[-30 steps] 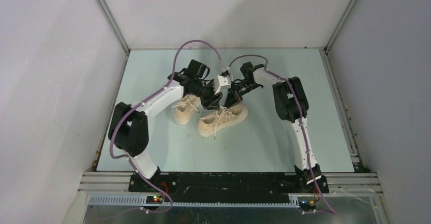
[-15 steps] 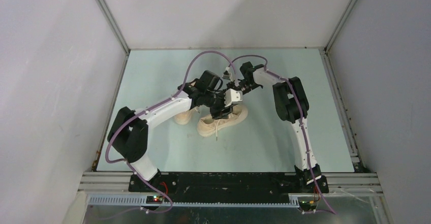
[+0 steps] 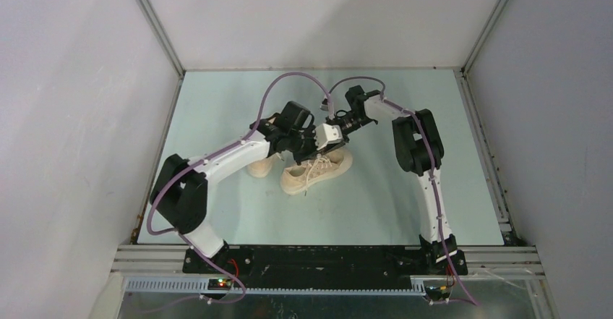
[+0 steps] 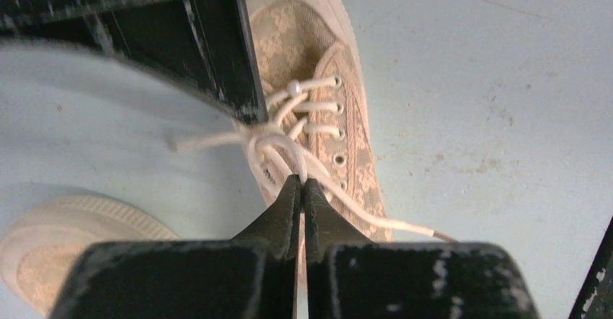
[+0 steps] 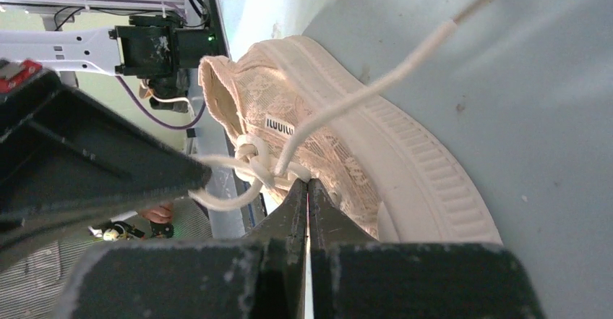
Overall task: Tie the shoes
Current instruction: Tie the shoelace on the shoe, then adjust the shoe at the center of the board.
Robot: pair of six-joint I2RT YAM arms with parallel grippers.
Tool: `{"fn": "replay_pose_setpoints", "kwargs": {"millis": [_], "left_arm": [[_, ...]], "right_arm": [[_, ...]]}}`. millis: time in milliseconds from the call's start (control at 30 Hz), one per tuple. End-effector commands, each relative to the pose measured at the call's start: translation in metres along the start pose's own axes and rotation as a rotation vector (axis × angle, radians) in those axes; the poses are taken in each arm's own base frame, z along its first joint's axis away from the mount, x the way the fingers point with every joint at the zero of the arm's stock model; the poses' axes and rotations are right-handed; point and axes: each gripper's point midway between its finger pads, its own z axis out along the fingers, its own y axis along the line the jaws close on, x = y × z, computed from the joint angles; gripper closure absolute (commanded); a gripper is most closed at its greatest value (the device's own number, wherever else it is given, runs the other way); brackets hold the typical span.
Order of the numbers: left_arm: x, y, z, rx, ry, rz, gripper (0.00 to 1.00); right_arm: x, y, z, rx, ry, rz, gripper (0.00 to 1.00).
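Two cream-beige shoes lie mid-table. The right shoe (image 3: pixel 312 173) has both grippers over its laces; the left shoe (image 3: pixel 260 166) is partly hidden under my left arm. In the left wrist view the laces (image 4: pixel 282 142) are bunched in a knot over the shoe's (image 4: pixel 347 87) eyelets, and my left gripper (image 4: pixel 301 182) is shut on a lace strand there. One free lace end (image 4: pixel 405 226) trails right onto the table. My right gripper (image 5: pixel 308 183) is shut on a lace at the same knot (image 5: pixel 256 161), beside the shoe's (image 5: pixel 340 138) side.
The toe of the other shoe (image 4: pixel 65 236) shows at the lower left of the left wrist view. White walls enclose the pale table (image 3: pixel 405 196) on three sides. A free lace end (image 5: pixel 434 38) arcs over the sole.
My left arm shifted a little over the right shoe's laces, and its gripper went from open to shut on a lace. The right gripper barely moved.
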Motion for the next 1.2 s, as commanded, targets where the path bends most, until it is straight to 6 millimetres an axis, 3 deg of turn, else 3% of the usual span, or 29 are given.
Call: {"fn": "replay_pose_setpoints", "kwargs": {"millis": [0,333,700,1000,1167], "left_arm": [[0.012,0.0,-0.029,-0.054,0.023,-0.035,1.0],[0.065,0.0,-0.052,-0.073,0.137,-0.044,1.0],[0.076,0.009,-0.046,-0.091,0.173,-0.067,1.0],[0.086,0.037,-0.048,-0.178,0.206,-0.086,1.0],[0.082,0.031,-0.04,-0.121,0.186,-0.089,1.0]], "right_arm": [[-0.013,0.02,-0.02,0.051,-0.049,-0.069,1.0],[0.003,0.017,-0.031,0.096,-0.04,-0.047,1.0],[0.045,0.031,-0.03,0.117,0.021,-0.043,1.0],[0.063,0.029,-0.032,0.153,0.033,-0.072,1.0],[0.066,0.029,-0.023,0.141,0.058,-0.112,1.0]]}}
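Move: My left hand already pinches one strand of the lace; the knot lies roughly 4 cm below it and about 1 cm to its right, level front to back. The shoe's heel is about 9 cm left and 7 cm back of that hand, and the other shoe some 15 cm left and 1 cm ahead. My right hand, still gripping its loop, has the knot about 4 cm back, 1 cm left and 1 cm lower, with the toe some 7 cm right and 3 cm back. I draw the two loops apart to tighten the bow. My left hand keeps its pinch and pulls about 10 cm left away from the knot, sinking some 3 cm, pausing midway; it drifts slightly back, then forward again, turning about 15 degrees. My right hand holds its loop shut, easing right, then coming mostly back and right over the toe end, about 7 cm in all. ##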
